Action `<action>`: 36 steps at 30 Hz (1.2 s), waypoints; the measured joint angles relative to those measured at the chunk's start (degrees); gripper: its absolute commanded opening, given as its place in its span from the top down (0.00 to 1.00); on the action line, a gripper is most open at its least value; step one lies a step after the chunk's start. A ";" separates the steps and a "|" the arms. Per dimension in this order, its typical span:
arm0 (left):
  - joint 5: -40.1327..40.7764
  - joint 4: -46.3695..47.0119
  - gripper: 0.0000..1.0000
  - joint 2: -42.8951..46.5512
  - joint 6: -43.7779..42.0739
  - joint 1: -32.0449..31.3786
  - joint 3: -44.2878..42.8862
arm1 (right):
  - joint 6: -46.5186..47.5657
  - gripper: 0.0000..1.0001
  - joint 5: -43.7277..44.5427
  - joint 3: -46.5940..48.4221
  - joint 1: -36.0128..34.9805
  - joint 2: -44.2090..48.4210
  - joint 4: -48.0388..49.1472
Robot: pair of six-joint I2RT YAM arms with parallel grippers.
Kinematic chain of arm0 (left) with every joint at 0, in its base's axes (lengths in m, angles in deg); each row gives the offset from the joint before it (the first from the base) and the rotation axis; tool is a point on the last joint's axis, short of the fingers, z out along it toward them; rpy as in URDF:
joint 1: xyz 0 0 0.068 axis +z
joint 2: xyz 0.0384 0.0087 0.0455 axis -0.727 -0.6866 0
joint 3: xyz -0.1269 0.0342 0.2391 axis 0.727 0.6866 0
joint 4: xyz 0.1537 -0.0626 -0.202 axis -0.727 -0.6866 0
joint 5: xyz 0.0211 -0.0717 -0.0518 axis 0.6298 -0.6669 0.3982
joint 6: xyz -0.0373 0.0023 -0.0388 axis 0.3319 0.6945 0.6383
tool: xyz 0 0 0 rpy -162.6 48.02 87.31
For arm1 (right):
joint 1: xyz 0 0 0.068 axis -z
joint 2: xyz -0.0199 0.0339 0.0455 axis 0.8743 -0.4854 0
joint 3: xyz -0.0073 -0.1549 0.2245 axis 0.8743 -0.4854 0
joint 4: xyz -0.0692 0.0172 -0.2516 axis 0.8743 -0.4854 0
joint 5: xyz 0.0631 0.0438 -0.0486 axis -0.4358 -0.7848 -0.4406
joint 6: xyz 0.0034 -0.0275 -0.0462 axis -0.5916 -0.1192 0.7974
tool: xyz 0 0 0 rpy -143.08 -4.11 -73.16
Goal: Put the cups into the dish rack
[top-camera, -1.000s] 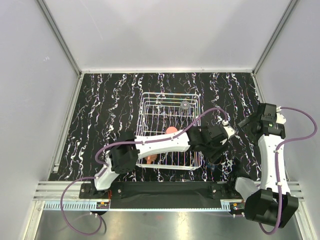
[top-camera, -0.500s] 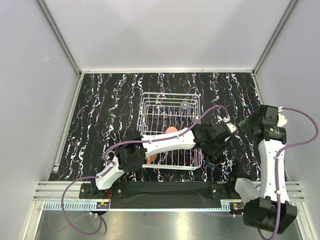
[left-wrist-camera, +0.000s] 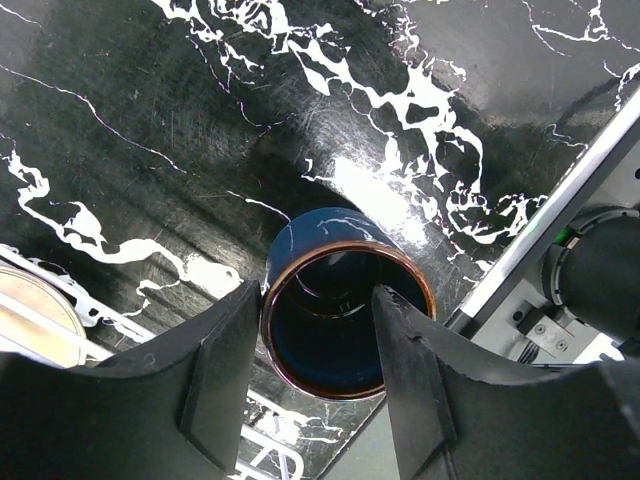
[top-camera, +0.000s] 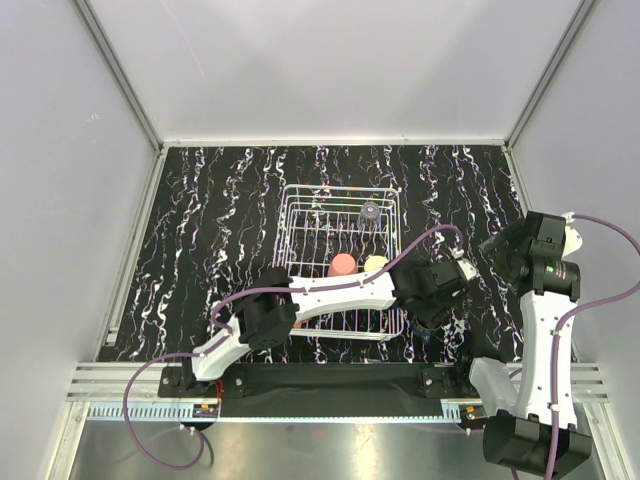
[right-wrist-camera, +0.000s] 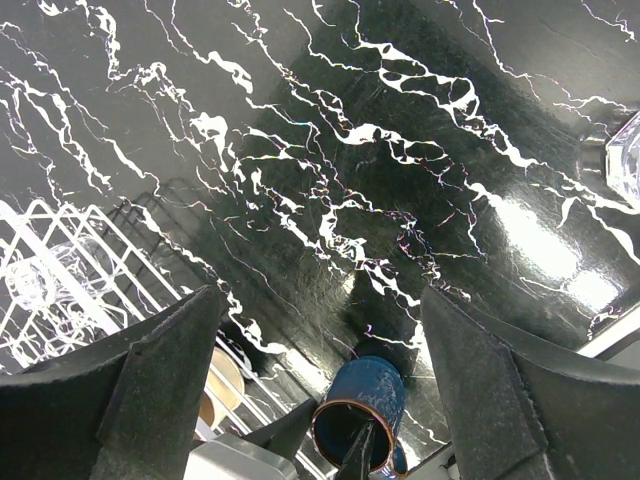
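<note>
The dark blue cup [left-wrist-camera: 345,320] stands upright on the black marbled table, right of the dish rack [top-camera: 300,215]. My left gripper [left-wrist-camera: 318,297] is open and low over it. One finger [left-wrist-camera: 225,375] is outside the cup's wall and the other [left-wrist-camera: 415,370] reaches into its mouth; the right wrist view [right-wrist-camera: 365,410] shows this too. The pink tumbler [top-camera: 343,264], the cream cup [top-camera: 376,264] and a clear glass [top-camera: 370,212] sit in the rack. My right gripper [right-wrist-camera: 322,300] is open and empty, high at the right. The orange mug is hidden.
A second clear glass [right-wrist-camera: 625,160] stands on the table at the right edge of the right wrist view. The left arm lies across the rack's near half [top-camera: 330,290]. The table's near metal edge [left-wrist-camera: 560,220] is close to the blue cup.
My left gripper has moved a little lower over the blue cup, uncovering the cream cup in the rack. My right arm has risen a little.
</note>
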 measured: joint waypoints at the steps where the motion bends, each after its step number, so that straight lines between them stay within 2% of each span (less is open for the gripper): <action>1: 0.04 0.00 0.47 0.00 0.00 0.00 0.09 | 0.00 0.12 -0.04 0.00 0.00 0.09 0.00; 4: 0.15 0.07 0.48 0.00 0.00 0.02 0.09 | 0.02 0.12 -0.26 0.02 0.00 0.33 -0.09; 8: 0.55 -0.20 0.61 -0.02 -0.17 0.02 0.22 | 0.04 0.12 -1.16 0.02 0.02 0.37 -0.48; 14: 0.83 -0.98 0.74 -0.26 -0.83 0.26 0.31 | 0.09 0.12 -1.60 0.39 0.02 1.09 -1.60; 17: 0.96 -1.25 0.89 -0.39 -1.03 0.28 0.31 | 0.13 0.12 -1.57 1.03 0.02 1.36 -1.90; 18: 0.92 -1.29 1.00 -0.42 -1.18 0.28 0.31 | 0.13 0.12 -1.57 1.31 0.02 1.40 -2.10; 30: 0.90 -3.17 1.00 0.42 -2.49 0.31 0.28 | 1.05 0.12 -2.38 3.82 0.02 1.79 -3.23; 36: 0.83 -6.67 1.00 9.31 -3.87 1.20 0.79 | 3.15 0.08 -8.81 5.84 0.22 1.99 -3.17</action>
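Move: Right under the left hand's half-open fingers stands the blue cup, its middle about 2 cm back, 2 cm to the right and 4 cm below. The cream cup in the dish rack is roughly 9 cm ahead and 11 cm left of that hand, and the pink cup level with the cream one but some 18 cm left. From the right hand the blue cup lies about 7 cm back, 19 cm left and 15 cm down. Closing on the blue cup's rim, one finger inside and one outside, the left hand eases about 1 cm down and left to pinch the wall on the rack side. It holds there briefly, then lifts fast, some 7 cm up, drifting 2 to 3 cm left towards the rack. The right hand, empty and wide open, rises about 4 cm and late on swings a little left. ##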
